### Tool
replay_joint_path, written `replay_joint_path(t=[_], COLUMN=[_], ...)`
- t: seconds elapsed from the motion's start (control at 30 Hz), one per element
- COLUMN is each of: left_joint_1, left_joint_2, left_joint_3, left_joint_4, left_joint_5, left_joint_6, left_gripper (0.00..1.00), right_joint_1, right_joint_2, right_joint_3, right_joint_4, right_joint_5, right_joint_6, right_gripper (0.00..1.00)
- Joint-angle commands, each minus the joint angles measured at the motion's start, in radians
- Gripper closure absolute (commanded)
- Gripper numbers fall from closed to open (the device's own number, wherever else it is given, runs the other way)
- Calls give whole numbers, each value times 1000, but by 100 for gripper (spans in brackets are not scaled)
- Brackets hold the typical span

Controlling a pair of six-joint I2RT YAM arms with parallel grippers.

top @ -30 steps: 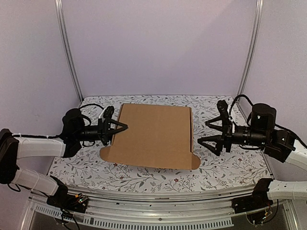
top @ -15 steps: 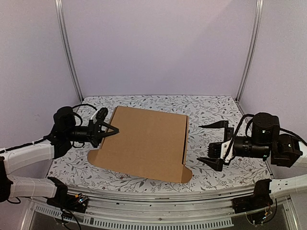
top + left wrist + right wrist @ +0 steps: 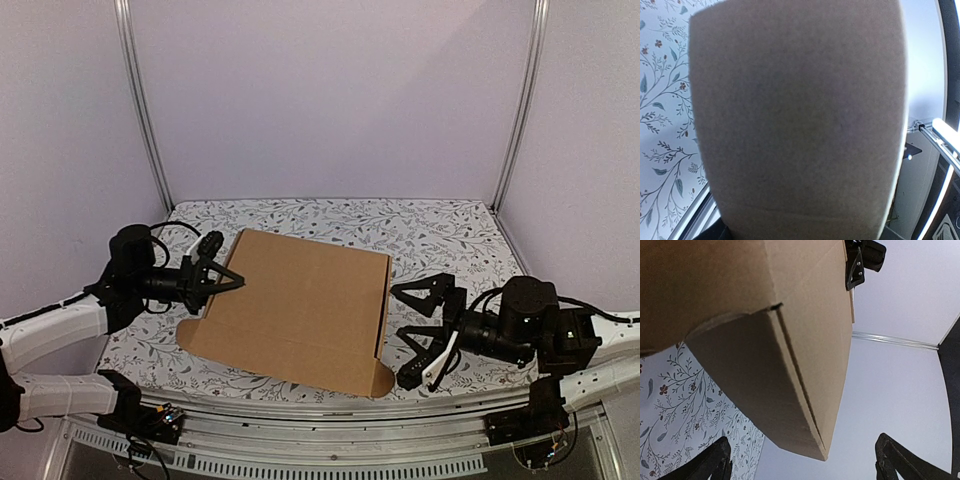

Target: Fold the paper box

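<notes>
The paper box (image 3: pixel 300 300) is a flat brown cardboard mailer held up above the floral table by my left gripper. My left gripper (image 3: pixel 222 283) is clamped across the box's left edge, one finger above and one below. In the left wrist view the cardboard (image 3: pixel 800 120) fills the frame and hides the fingers. My right gripper (image 3: pixel 397 335) stands wide open just off the box's front right corner, not touching it. From the right wrist, the box's back right corner (image 3: pixel 810 315) points down between the spread fingertips (image 3: pixel 715 460), and the left gripper (image 3: pixel 862 260) shows at the far end.
The floral tablecloth (image 3: pixel 450 235) covers the table. Metal posts (image 3: pixel 140 110) and lilac walls close in the back and sides. A metal rail (image 3: pixel 330 420) runs along the front edge near both arm bases.
The box has moved left and toward the front with my left gripper as that arm drew back. My right arm has dropped toward the front, its open jaws now facing the front right corner.
</notes>
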Motion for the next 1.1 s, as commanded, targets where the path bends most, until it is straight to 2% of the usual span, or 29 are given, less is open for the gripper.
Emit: replay_joint_path(t=[0.0, 0.27, 0.57, 0.87, 1.07], left_joint_1=[13, 13, 11, 7, 1], left_joint_2=[-15, -13, -29, -35, -58], left_joint_3=[26, 25, 20, -2, -10], left_joint_4=[-17, 83, 154, 261, 275], left_joint_5=[24, 46, 74, 90, 92], left_joint_6=[12, -65, -107, -165, -173], left_gripper=[44, 45, 49, 51, 51], right_joint_1=[62, 144, 197, 237, 239], right_joint_2=[38, 98, 58, 86, 122], right_joint_3=[-17, -16, -16, 54, 78], right_joint_4=[119, 165, 166, 166, 193], right_joint_5=[71, 179, 229, 210, 188], right_joint_6=[-79, -76, -58, -100, -139], right_gripper=[1, 1, 1, 1, 1])
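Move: Just to the right hand's left, about 4 cm away and roughly level with it, runs the box's right edge; the near-right ear flap stands about 4 cm to this hand's left, some 9 cm back and a little below. The left hand already holds the box by its left edge: from there the middle of the box lies about 14 cm to the right and 5 cm back, and the right edge 34 cm to the right and 7 cm back. Reaching around the box's right edge with wide-open fingers, the right hand goes about 4 cm back and 3 cm left, then up 3 cm, tilting slightly, the upper finger coming over the top panel and the lower one behind the cardboard; no clear touch is visible. The left hand keeps its grip and lifts about 4 cm, drifting slightly back and turning gently so the right side comes up. ##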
